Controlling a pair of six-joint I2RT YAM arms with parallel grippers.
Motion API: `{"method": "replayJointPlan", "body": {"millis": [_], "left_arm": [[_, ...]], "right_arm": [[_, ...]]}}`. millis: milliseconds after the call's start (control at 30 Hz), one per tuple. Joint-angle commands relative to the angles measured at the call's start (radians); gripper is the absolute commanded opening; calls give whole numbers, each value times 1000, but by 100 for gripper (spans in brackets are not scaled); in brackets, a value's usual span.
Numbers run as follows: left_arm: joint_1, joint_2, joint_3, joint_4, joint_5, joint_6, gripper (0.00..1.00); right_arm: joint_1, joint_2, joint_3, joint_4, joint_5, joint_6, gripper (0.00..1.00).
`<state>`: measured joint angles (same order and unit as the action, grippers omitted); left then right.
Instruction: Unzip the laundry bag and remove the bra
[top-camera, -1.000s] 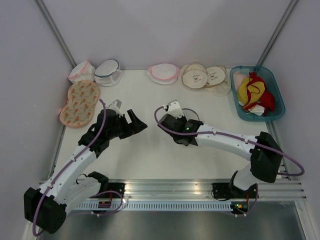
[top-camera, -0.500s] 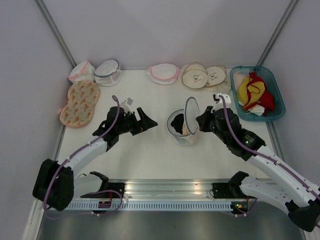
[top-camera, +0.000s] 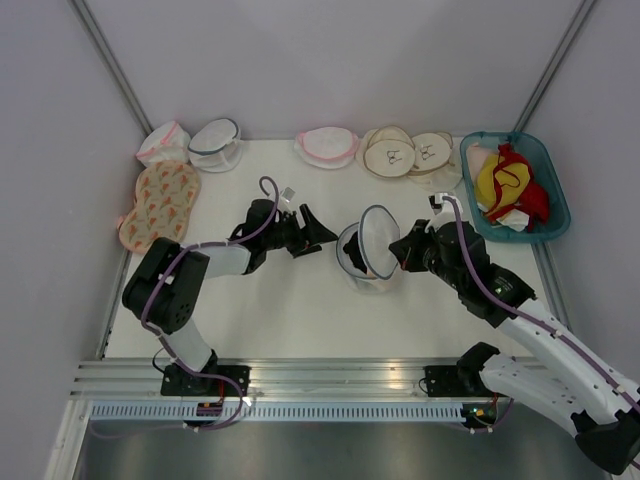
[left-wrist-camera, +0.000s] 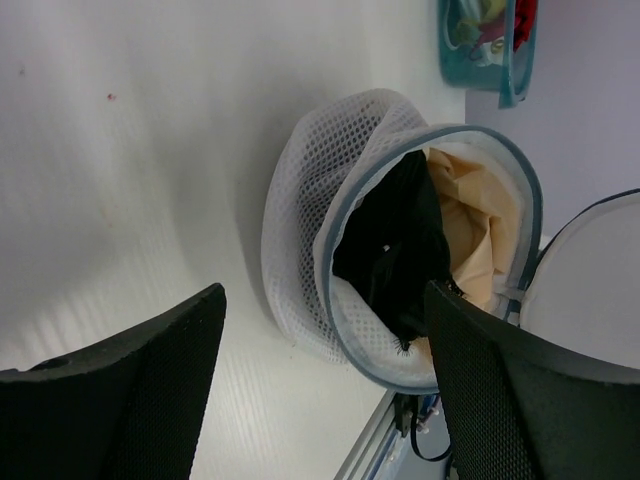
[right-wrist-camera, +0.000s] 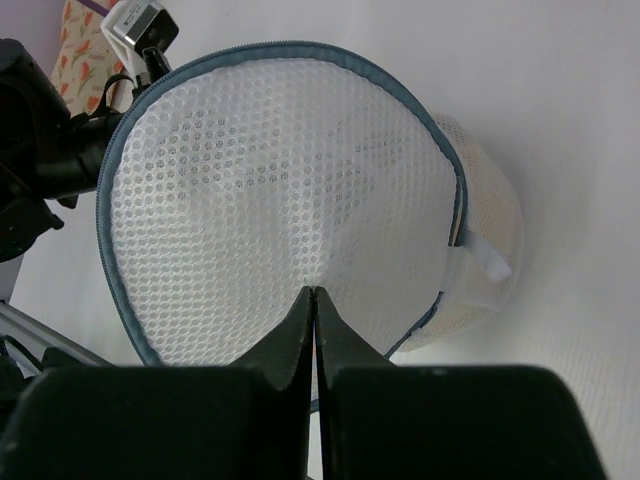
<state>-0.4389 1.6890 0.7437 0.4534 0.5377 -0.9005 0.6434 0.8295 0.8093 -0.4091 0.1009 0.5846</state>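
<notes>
The laundry bag (top-camera: 362, 268) stands at the table's middle, a round white mesh drum with blue-grey zipper trim, and its lid (top-camera: 380, 240) is flipped up. My right gripper (top-camera: 397, 250) is shut on the mesh of that lid (right-wrist-camera: 280, 180), pinching it at the fingertips (right-wrist-camera: 315, 292). Inside the open bag (left-wrist-camera: 300, 240) I see the peach bra (left-wrist-camera: 475, 225) with a dark cloth (left-wrist-camera: 395, 240) in front of it. My left gripper (top-camera: 325, 235) is open just left of the bag's mouth, empty, with the bag between its fingers (left-wrist-camera: 130, 385) in the left wrist view.
Along the back edge lie a pink-trimmed bag (top-camera: 162, 143), a flat dark-trimmed mesh bag (top-camera: 217, 143), another pink-trimmed bag (top-camera: 327, 146) and beige round pads (top-camera: 400, 152). A teal basket (top-camera: 468, 185) of red and yellow garments stands at the right, a patterned pouch (top-camera: 160, 205) at the left.
My right arm swung from over the bag to its right, lifting the lid open. My left gripper moved right towards the bag's mouth and its jaws narrowed slightly.
</notes>
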Motion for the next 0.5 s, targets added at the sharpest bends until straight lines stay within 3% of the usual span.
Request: {"method": "replayJointPlan", "body": {"millis": [0,233,467], "left_arm": [[-27,61,80,133,48,-31,83],[-63,142,198,-5,14,55,76],[-90,213,275,-127,-45,146,53]], "right_arm": [[-8,-18,7,43,-40,15,0],[-22,-41,7,36,-53,17,1],[-33,-62,17,27,-61,12,0]]}}
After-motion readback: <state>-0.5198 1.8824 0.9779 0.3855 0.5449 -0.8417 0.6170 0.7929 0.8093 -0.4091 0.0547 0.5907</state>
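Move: The black bra lies in the open laundry bag, about 7 cm to the left hand's right, roughly level with it fore and aft and 4 cm lower. The tan cloth is some 10 cm right of that hand, 4 cm nearer the base and 4 cm below it. The raised mesh lid stands about 12 cm right, 3 cm back and 5 cm above. From the right hand, the bra is about 10 cm left, 6 cm ahead and 17 cm down. Still pinching the mesh lid's edge, the right hand holds it open and eases up about 1 cm. The left hand goes about 5 cm right and a little forward to the mouth of the bag, one finger reaching inside the rim over the black bra. It rises slightly, then dips at the end while its wide-open fingers close to about half; a touch on the bra can't be made out. ##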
